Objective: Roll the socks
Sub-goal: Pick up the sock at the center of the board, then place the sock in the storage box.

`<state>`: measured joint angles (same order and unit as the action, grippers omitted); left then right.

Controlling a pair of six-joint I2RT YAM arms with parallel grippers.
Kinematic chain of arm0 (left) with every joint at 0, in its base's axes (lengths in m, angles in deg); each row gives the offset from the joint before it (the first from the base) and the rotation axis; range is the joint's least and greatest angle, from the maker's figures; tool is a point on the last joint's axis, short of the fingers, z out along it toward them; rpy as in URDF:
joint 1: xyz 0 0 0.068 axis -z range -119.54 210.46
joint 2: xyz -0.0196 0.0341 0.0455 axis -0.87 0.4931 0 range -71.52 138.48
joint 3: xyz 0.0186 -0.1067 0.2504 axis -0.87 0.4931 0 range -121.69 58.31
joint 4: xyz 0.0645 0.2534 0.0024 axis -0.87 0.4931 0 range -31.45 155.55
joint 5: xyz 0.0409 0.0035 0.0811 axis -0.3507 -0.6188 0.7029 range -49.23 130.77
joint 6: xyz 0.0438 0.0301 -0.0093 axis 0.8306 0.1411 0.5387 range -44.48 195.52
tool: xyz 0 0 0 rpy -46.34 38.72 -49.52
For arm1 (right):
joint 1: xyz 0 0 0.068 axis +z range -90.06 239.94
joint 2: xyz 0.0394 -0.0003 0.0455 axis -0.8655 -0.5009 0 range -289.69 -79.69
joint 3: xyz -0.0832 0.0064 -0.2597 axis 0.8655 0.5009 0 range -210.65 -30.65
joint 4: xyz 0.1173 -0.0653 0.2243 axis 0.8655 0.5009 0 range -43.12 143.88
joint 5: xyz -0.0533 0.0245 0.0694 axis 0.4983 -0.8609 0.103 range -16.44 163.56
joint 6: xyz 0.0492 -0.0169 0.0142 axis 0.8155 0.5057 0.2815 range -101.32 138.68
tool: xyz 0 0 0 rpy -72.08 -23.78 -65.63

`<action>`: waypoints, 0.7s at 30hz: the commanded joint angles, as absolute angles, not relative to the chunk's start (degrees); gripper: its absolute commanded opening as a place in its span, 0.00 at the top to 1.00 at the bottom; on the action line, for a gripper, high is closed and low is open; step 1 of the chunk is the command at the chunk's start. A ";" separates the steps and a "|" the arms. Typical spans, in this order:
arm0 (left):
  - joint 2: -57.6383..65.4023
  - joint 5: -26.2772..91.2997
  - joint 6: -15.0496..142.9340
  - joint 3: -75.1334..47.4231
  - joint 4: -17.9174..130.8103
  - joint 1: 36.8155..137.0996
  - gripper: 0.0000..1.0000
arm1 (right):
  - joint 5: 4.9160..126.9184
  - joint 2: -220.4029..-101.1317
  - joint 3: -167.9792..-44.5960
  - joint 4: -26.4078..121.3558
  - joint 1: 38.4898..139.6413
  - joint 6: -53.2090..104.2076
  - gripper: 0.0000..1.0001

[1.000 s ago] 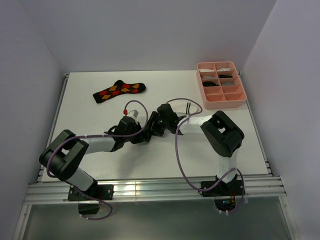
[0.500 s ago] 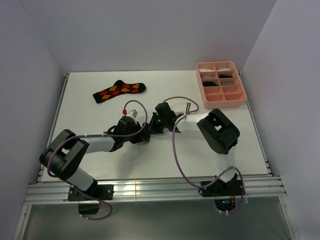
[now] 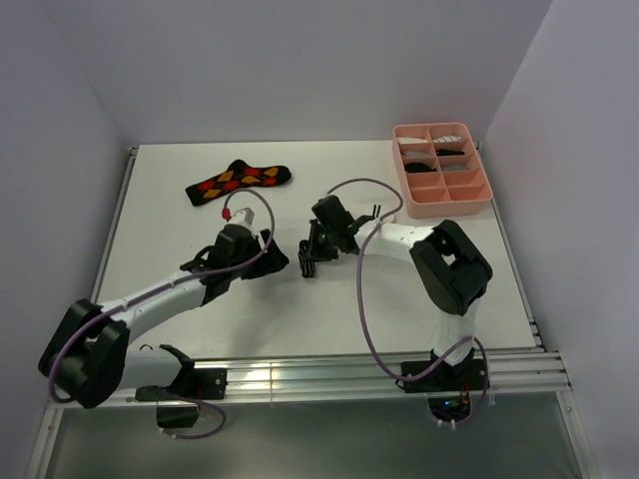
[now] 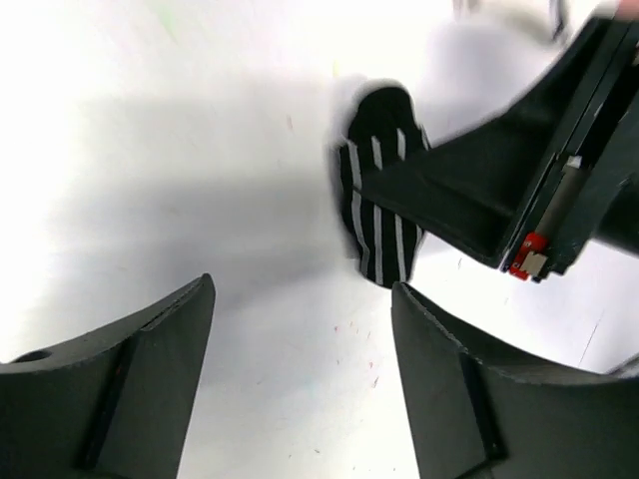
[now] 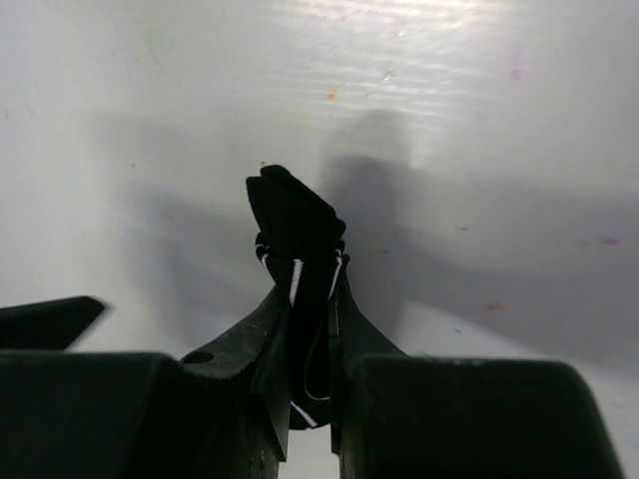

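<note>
A black sock with thin white stripes (image 5: 295, 225), bunched into a small bundle, is pinched between the jaws of my right gripper (image 5: 312, 289), which is shut on it just above the white table. In the left wrist view that striped sock (image 4: 377, 215) hangs from a right finger (image 4: 464, 190), ahead of my left gripper (image 4: 300, 299). The left gripper is open with only bare table between its fingers. From above, the left gripper (image 3: 270, 261) sits just left of the right gripper (image 3: 310, 257). An argyle sock (image 3: 238, 182) lies flat at the back left.
A pink compartment tray (image 3: 477, 200) stands at the back right, with white and dark fabric bundles in some cells. Cables loop over both arms. White walls close in the table on three sides.
My left gripper has opened, let go of the striped sock and pulled back to the left. My right gripper has closed on the sock bundle and holds it alone.
</note>
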<state>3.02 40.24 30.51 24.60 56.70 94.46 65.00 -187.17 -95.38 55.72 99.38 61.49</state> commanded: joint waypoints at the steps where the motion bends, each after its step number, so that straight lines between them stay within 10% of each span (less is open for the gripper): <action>1: -3.57 46.73 34.21 19.30 64.76 91.84 0.23 | 69.95 -182.17 -99.38 61.64 97.38 56.57 1.00; 21: -26.96 69.24 43.00 2.24 88.78 81.82 0.00 | 74.96 -174.69 -119.06 81.59 66.11 56.83 1.00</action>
<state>-25.26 63.43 40.82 4.58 85.18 82.06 73.22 -175.39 -115.03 77.77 70.29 55.28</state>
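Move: The rolled striped sock is already pinched in the right hand, just above the board. The pink box it goes to is about 25 cm ahead and 40 cm to the right, at about hand height. The white sock lies between, some 12 cm ahead, 15 cm right and 4 cm below the right hand. From the left hand, the striped sock is roughly 3 cm ahead, 8 cm right and 4 cm lower; the box is 28 cm ahead and 50 cm right. The striped sock, still pinched in the right fingers, is carried right about 22 cm, up and forward towards the pink box, in a rising sweep over the white sock, while that wrist turns some 30 degrees clockwise. The left hand, already off the sock, pulls up and to the left away from it, first edging forward and then back, tilting up, turning counter-clockwise and opening fully. ##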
